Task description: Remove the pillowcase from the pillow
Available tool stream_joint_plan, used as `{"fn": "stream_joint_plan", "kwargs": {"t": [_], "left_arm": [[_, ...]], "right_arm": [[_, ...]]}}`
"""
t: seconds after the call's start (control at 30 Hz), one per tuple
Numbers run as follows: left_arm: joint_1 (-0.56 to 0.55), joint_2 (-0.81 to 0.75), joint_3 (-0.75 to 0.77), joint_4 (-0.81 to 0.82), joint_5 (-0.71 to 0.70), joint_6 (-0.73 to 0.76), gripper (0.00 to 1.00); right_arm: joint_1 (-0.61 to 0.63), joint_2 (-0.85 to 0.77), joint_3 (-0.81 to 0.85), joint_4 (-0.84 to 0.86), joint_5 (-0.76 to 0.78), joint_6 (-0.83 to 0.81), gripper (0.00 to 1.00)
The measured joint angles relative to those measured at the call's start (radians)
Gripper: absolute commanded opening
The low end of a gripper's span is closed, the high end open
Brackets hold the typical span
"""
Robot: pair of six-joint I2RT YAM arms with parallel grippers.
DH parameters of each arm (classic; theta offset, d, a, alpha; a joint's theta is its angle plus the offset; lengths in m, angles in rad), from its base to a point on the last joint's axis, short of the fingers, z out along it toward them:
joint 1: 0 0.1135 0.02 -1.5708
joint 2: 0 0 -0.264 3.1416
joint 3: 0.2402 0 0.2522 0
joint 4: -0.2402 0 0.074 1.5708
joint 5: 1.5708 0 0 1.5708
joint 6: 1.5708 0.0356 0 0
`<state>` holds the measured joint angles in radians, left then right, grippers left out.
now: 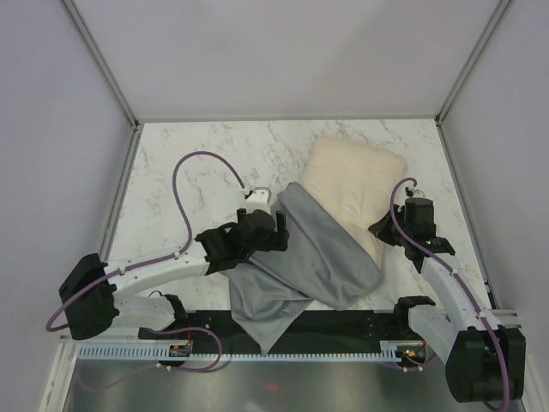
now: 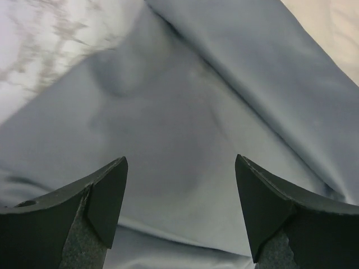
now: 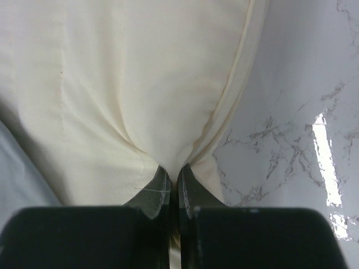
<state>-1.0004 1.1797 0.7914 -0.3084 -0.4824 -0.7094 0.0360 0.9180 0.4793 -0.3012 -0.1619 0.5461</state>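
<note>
The cream pillow (image 1: pixel 352 182) lies at the back right of the marble table, its near half still inside the grey pillowcase (image 1: pixel 317 257), which trails down to the table's front edge. My right gripper (image 1: pixel 383 230) is shut on a pinch of the pillow's cream fabric (image 3: pixel 140 84) near its right seam. My left gripper (image 1: pixel 276 230) is open, its fingers (image 2: pixel 106 196) spread over the grey pillowcase (image 2: pixel 185 129) at its left side, holding nothing.
The marble table (image 1: pixel 197 154) is walled by white panels at the back and sides. A black rail (image 1: pixel 360 326) with the arm bases runs along the near edge. Purple cables loop from both arms.
</note>
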Motion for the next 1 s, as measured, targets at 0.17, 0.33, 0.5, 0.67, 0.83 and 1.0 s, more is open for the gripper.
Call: {"fn": "stream_joint_plan", "kwargs": {"t": [0.17, 0.33, 0.5, 0.67, 0.83, 1.0], "left_arm": [[-0.030, 0.183, -0.009, 0.150, 0.102, 0.000, 0.78], [-0.063, 0.248, -0.006, 0.216, 0.123, 0.003, 0.22], [-0.066, 0.244, -0.005, 0.218, 0.117, 0.007, 0.10], [-0.068, 0.173, -0.034, 0.173, 0.086, 0.004, 0.08], [-0.068, 0.017, -0.112, 0.106, 0.043, -0.005, 0.08], [-0.054, -0.101, -0.149, 0.037, 0.009, -0.007, 0.08]], "right_arm": [[0.000, 0.000, 0.000, 0.001, -0.006, 0.000, 0.00], [-0.001, -0.001, 0.000, 0.003, -0.009, -0.001, 0.00], [-0.002, -0.001, -0.001, 0.006, -0.006, -0.001, 0.00], [-0.002, -0.001, -0.001, 0.007, -0.001, -0.001, 0.00], [-0.002, -0.001, -0.001, 0.007, 0.002, 0.000, 0.00], [-0.001, -0.001, -0.001, 0.007, 0.002, -0.001, 0.00]]}}
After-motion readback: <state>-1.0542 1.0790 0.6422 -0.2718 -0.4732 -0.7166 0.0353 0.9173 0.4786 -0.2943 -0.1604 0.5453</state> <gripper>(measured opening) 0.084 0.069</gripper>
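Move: The slack, near-left part of the pillowcase to be gripped lies about 6 cm right of the left hand, 1 cm nearer the base and 6 cm below. Its far corner is roughly 11 cm ahead and 3 cm right of this hand; the pillow's middle is some 14 cm ahead and 18 cm right, both about 7 cm lower. From the right hand, the part to grip is about 18 cm left, 4 cm back and 1 cm lower; the pillow's middle lies 12 cm ahead, 7 cm left and 3 cm lower. Sweep the open left gripper about 6 cm right and nearly as far down onto the pillowcase, turning slightly clockwise, then shut the fingers to pinch the cloth. Without pausing long, pull that pinch some 7 cm left, away from the pillow, rising a little and easing back. Keep the right gripper still, with its hold on the pillow's edge. ##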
